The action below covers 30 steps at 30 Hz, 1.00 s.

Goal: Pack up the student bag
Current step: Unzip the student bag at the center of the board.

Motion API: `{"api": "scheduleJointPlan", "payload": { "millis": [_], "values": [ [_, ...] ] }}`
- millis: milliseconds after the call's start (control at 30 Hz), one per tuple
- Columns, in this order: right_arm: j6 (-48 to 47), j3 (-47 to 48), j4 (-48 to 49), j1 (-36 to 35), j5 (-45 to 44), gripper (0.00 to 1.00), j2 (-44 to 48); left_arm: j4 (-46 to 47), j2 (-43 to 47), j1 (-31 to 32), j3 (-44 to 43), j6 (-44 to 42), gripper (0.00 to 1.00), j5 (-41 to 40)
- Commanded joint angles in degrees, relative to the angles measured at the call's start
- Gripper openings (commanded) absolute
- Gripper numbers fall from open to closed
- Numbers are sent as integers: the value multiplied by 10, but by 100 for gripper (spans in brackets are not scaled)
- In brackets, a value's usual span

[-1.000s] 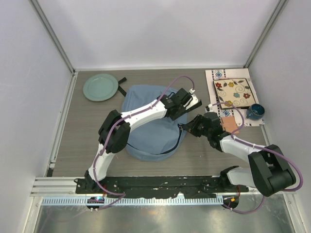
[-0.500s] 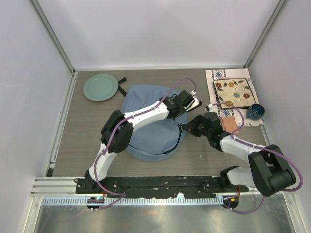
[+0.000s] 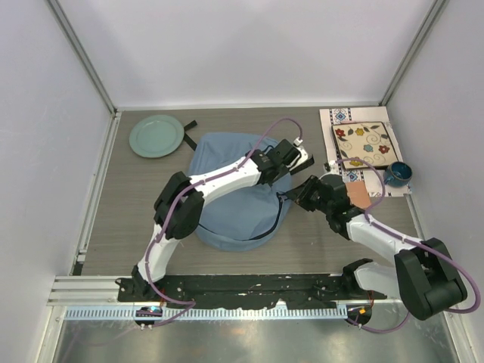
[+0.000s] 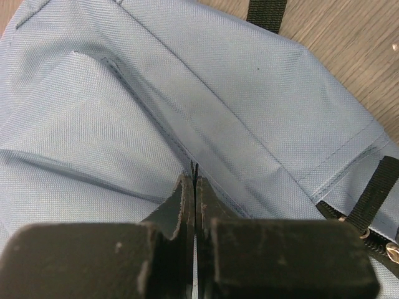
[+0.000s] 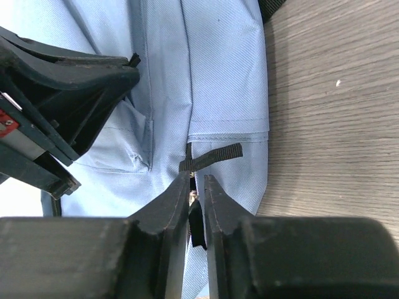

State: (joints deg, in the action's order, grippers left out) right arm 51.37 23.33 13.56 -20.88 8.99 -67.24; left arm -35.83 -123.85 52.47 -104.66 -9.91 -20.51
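The student bag [image 3: 227, 208] is a light-blue backpack lying flat in the middle of the table. My left gripper [image 3: 281, 168] rests on its upper right part. In the left wrist view its jaws [image 4: 195, 177] are shut, tips pressed on the blue fabric [image 4: 124, 112]; whether cloth is pinched is hidden. My right gripper [image 3: 293, 198] is at the bag's right edge. Its jaws [image 5: 197, 177] stand nearly together with a black pull tab [image 5: 215, 154] and the zipper end between them. The left gripper's body [image 5: 62, 81] shows there at upper left.
A green plate [image 3: 156, 135] lies at the back left, beside a black bag strap [image 3: 189, 125]. At the right are a patterned cloth [image 3: 336, 117], a floral tile [image 3: 364, 144], a blue mug [image 3: 396, 174] and an orange-brown block [image 3: 355, 195]. Walls enclose three sides.
My left gripper has closed from open to shut on top of the bag. My right arm's elbow has swung out to the right, and its jaws have eased slightly at the tab.
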Motion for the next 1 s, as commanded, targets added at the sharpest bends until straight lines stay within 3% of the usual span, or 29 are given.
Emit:
{"api": "scheduleJointPlan", "payload": {
  "millis": [0,33,133,233,467,667,967],
  "values": [
    [5,4,1,1,-21,24,31,10,50,-3,13,26,0,-5],
    [7,5,0,0,-24,32,40,17,55,-3,20,30,0,-16],
    [14,5,3,1,-21,45,51,33,73,-4,38,50,0,-36],
    [16,3,33,1,1,49,46,55,102,-5,61,80,0,-56],
    [14,2,130,1,64,50,24,97,160,-15,114,151,0,-68],
    [-2,26,150,0,73,52,23,112,182,-19,142,190,0,-62],
    [-19,78,183,-1,164,54,-75,126,200,-26,165,225,0,-64]
  ]
}}
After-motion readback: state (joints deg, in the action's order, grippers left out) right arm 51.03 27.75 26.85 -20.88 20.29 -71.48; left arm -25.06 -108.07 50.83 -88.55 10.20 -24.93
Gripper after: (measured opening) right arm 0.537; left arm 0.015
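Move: The fold of bag fabric near the bag's right edge is already pinched in the left fingertips. From that hand the zip pulls lie about 7 cm back, 3 cm to the right and slightly lower; the black strap some 3 cm ahead and 8 cm to the right, 3 cm below. From the right hand the same fold is roughly 7 cm ahead, 5 cm to the left and about level, while the zip pulls sit just below, some 2 cm left. The bag's fabric fold stays pinched as the left hand draws it up about 5 cm and some 3 cm leftward, the wrist rolling its left side down and turning counter-clockwise. The right hand, still rising off the zip pulls, opens its fingers to about half and goes up some 6 cm, then also left and a little forward towards the held fold, tipping its fingers upward. ##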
